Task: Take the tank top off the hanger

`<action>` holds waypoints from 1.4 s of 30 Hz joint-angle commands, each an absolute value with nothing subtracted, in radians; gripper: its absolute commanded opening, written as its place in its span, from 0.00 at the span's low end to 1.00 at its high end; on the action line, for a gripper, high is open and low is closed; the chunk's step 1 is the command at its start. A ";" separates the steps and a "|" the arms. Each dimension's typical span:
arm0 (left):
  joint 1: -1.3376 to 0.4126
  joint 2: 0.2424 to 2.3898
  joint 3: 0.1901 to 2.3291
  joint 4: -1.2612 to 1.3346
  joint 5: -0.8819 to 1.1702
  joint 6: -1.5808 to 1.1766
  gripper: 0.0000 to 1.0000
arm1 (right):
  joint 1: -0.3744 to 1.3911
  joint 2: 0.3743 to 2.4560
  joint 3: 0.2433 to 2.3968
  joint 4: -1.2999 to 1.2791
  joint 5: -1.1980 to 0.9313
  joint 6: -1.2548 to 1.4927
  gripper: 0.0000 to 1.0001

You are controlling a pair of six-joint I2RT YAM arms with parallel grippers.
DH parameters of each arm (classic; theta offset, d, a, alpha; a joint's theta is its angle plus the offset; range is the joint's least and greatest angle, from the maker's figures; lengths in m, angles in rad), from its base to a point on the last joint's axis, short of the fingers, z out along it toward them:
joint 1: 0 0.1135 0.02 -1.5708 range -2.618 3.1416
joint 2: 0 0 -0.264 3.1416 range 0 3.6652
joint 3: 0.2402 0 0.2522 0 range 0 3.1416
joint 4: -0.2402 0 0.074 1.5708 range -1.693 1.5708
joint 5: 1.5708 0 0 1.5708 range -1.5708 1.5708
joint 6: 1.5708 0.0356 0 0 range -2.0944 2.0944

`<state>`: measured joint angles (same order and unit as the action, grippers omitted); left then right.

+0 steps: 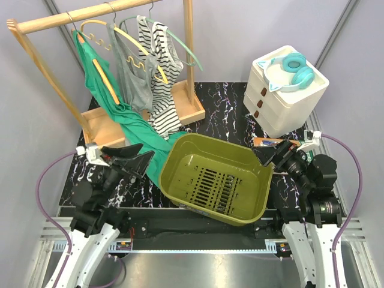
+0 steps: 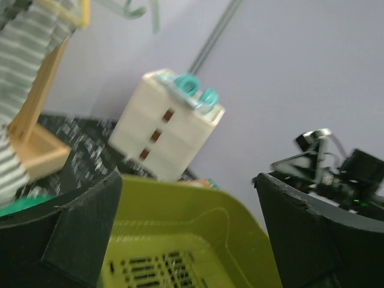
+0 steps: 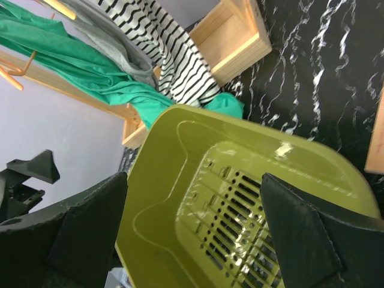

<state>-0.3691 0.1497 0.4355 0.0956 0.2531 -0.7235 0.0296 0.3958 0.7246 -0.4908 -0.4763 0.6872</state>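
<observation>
Three garments hang on hangers on a wooden rack (image 1: 192, 60): a green one (image 1: 99, 84), a grey tank top (image 1: 133, 81) on a yellow hanger (image 1: 147, 51), and a black-and-white striped top (image 1: 163, 84). The grey and striped tops also show in the right wrist view (image 3: 129, 54). My left gripper (image 1: 137, 157) is open and empty, left of the olive basket (image 1: 180, 153) and beside the green garment. My right gripper (image 1: 271, 156) is open and empty at the basket's right rim.
The olive basket is empty in the middle of the black marbled table (image 1: 222, 111). A cream drawer unit (image 1: 287, 93) with teal cat-ear headphones (image 1: 294, 67) stands at the back right. An orange packet (image 1: 271, 143) lies by the right gripper. The rack's wooden base (image 1: 180, 108) sits at the back left.
</observation>
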 commanded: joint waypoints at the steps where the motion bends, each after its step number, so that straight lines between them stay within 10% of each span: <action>1: -0.367 0.204 0.541 -0.216 0.106 -0.790 0.99 | 0.025 0.420 0.804 -0.483 -0.425 0.554 1.00; 13: -0.367 0.192 0.692 -0.498 0.175 -0.654 0.99 | 0.049 0.718 0.998 -0.336 -0.574 0.503 1.00; 23: -0.367 0.052 0.859 -0.722 -0.032 -0.571 0.99 | 0.725 1.155 1.357 -0.351 -0.103 0.376 1.00; 42: -0.368 -0.155 1.020 -0.962 -0.241 -0.526 0.99 | 1.071 2.127 2.535 -0.364 0.136 0.111 1.00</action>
<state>-0.3691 0.0063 0.9791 -0.9333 -0.2096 -0.5533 1.0561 1.9930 2.3291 -0.3714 0.0669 0.1947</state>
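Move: The green tank top on the orange hanger has its hung upper part about 44 cm to the right hand's left, 16 cm ahead and 15 cm higher; from the left hand it lies some 17 cm ahead, 10 cm left and 10 cm higher. The grey tank top hangs roughly 7 cm right of it and 3 cm farther out, the striped one about 16 cm right and 3 cm farther out. From the right hand, the olive bin's middle is 13 cm left, about level in reach and 17 cm below. Leftward goes the right hand, open and empty, in a fast 40 cm sweep after a short lift and reach forward; it passes above the olive bin towards the green tank top's orange hanger, climbing steadily as its fingers swing some 30 degrees counter-clockwise. The left hand, also open, dips first, then rises again while drawing left and back, away from the bin, turning counter-clockwise too. ##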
